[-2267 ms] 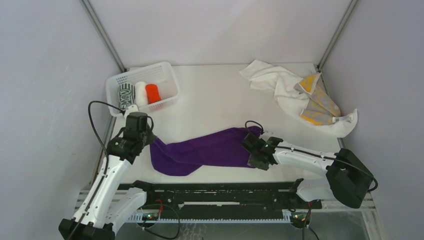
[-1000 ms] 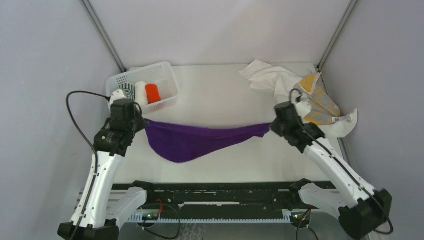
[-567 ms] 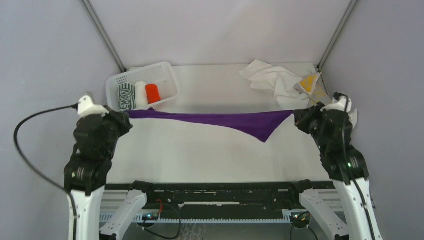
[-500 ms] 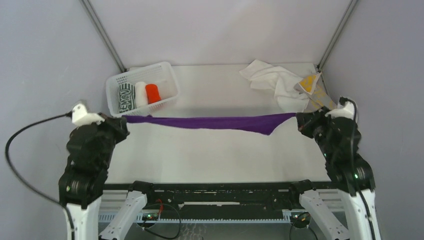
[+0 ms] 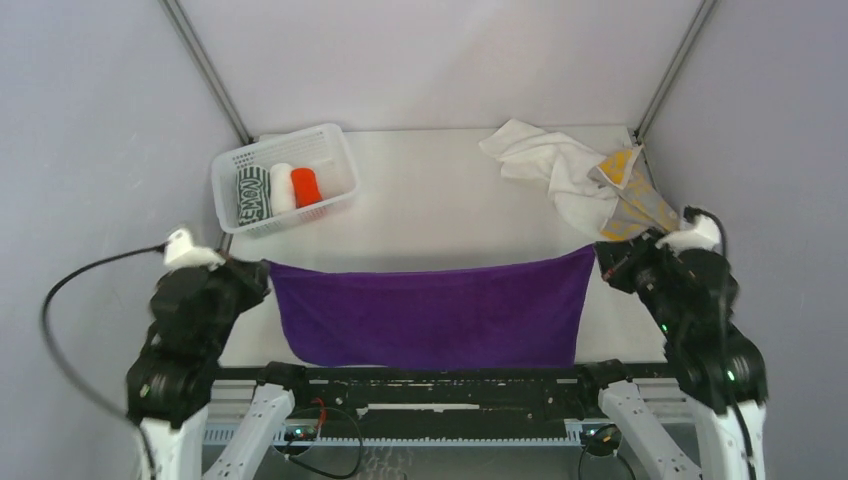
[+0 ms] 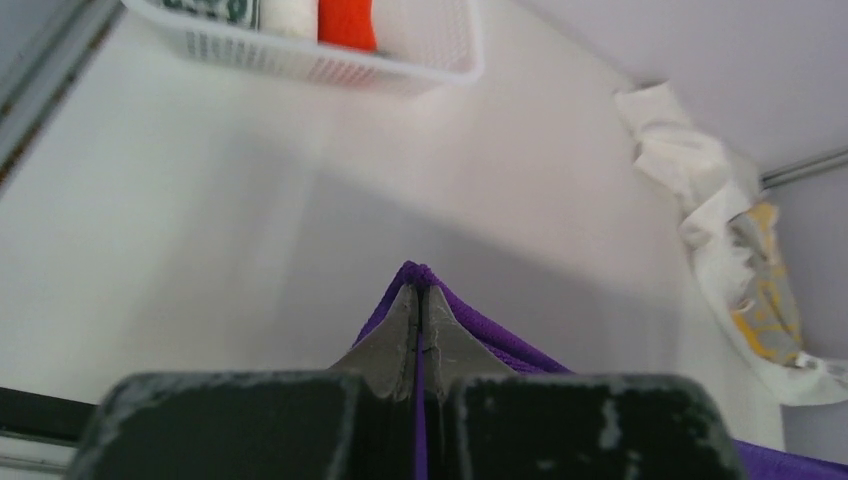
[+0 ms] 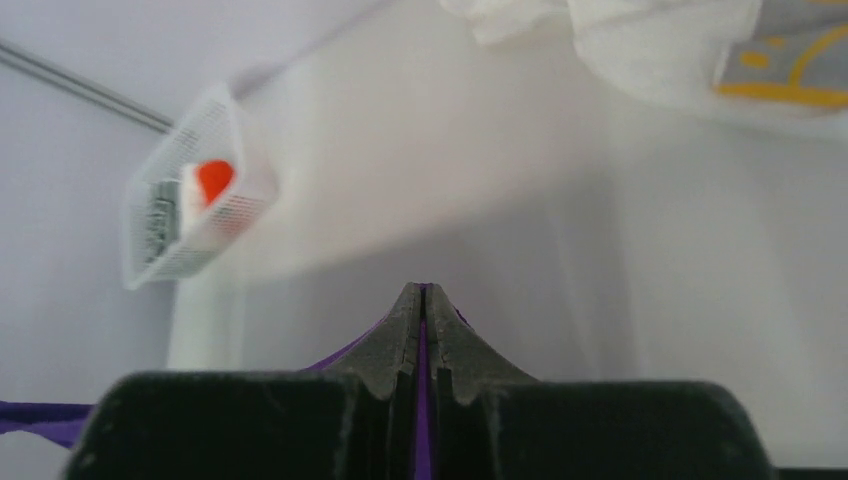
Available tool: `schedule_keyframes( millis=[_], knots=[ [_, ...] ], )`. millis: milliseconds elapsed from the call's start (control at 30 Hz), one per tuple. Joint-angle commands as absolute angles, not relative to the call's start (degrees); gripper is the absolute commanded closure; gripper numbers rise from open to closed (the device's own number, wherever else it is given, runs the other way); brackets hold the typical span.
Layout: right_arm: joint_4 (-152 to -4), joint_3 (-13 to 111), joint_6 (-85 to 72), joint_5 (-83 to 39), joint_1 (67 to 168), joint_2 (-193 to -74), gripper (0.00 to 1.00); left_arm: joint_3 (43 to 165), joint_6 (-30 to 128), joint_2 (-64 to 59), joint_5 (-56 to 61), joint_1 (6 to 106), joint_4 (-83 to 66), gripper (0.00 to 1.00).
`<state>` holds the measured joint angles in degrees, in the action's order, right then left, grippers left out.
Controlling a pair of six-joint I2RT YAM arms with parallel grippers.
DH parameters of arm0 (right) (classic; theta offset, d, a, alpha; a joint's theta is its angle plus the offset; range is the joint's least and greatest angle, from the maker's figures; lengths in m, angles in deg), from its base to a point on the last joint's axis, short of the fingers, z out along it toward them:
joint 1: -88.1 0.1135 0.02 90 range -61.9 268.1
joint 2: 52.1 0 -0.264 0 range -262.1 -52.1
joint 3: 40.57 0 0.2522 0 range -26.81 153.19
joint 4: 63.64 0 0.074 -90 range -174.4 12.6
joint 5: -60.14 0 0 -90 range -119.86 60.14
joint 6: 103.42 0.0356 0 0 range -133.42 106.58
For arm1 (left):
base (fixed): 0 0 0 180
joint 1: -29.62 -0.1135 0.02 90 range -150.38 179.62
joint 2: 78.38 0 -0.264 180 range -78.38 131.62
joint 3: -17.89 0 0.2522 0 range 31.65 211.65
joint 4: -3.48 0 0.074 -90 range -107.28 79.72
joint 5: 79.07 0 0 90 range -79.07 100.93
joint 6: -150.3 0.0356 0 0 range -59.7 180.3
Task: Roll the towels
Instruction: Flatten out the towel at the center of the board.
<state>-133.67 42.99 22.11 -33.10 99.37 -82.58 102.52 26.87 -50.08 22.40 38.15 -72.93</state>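
A purple towel (image 5: 430,312) hangs spread flat in the air between both arms, its lower edge near the table's front. My left gripper (image 5: 262,270) is shut on its top left corner (image 6: 420,272), and my right gripper (image 5: 600,252) is shut on its top right corner (image 7: 421,330). A thin purple strip shows between each pair of fingers. A crumpled white towel (image 5: 545,165) and a yellow-and-grey patterned towel (image 5: 632,200) lie in a heap at the back right. Rolled dark green-and-white (image 5: 252,195), white (image 5: 281,187) and orange-red (image 5: 305,186) towels stand in the basket.
A white plastic mesh basket (image 5: 330,150) sits at the back left of the table. Grey walls close in both sides and the back. A black rail (image 5: 430,385) runs along the near edge between the arm bases.
Both arms have lifted the purple towel off the table and pulled apart, stretching it taut. Since half a second ago they came toward the near edge and the towel dropped open into a flat hanging sheet.
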Motion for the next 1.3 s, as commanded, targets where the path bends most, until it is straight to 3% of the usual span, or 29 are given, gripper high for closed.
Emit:
schedule_keyframes(
  millis=[0, 233, 433, 567, 733, 867, 1033, 1267],
  knots=[
    [-129.65, 35.2, 22.45, -36.85, 98.96, -92.03, 1.0, 91.8, 23.91, -40.0, 19.51, 37.75, -62.04, 0.99],
    [-105.49, 22.3, 22.76, -38.24, 97.19, -111.96, 1.0, 83.82, 14.5, -13.54, 17.58, 37.69, -42.2, 1.0],
    [-91.6, 23.83, 20.98, -34.96, 93.5, -132.21, 1.0, 95.38, 11.97, 12.5, 15.45, 37.32, -37.66, 0.98],
    [-89.68, 27.94, 20.68, -32.42, 89.96, -142.49, 1.0, 100.99, 11.6, 20.36, 14.76, 37.1, -37.12, 0.8],
    [-90.0, 32.94, 20.96, -29.94, 86.76, -149.0, 0.98, 104.04, 12.44, 21.78, 17.23, 36.52, -37.8, 0.58],
    [-90.63, 35.87, 21.0, -29.77, 86.18, -149.15, 0.79, 103.92, 13.55, 19.49, 17.75, 36.6, -39.16, 0.49],
    [-95.13, 36.68, 19.26, -30.69, 86.26, -146.03, 0.56, 98.74, 14.69, 12.12, 16.89, 36.86, -40.26, 0.44],
    [-99.98, 28.06, 19.01, -25.54, 87.12, -136.28, 0.55, 86.02, 14.35, 0.72, 13.97, 41.39, -40.01, 0.43]
  ],
)
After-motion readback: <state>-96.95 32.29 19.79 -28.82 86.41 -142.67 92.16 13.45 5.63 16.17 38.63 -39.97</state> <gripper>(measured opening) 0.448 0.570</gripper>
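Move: Ahead of and below the hands, the left hand's purple corner goes to a spot on the board about 23 cm forward, 6 cm right and 29 cm below it. From that hand, the basket is roughly 36 cm ahead, 4 cm left and 25 cm down. The right corner's spot is some 22 cm forward, 4 cm right and 31 cm below the right hand; from there the white cloth lies 35 cm ahead, 5 cm right, the grey-yellow cloth 27 cm ahead, 20 cm right, both 31 cm down. Swinging down and forward together, both hands carry the pinched far corners of the purple towel about 30 cm down and 25 cm out onto the board, fingertips tipping down some 40 degrees. Near the bottom the left opens first, then the right; both let go, lift clear by 5 to 7 cm and begin drawing back. ##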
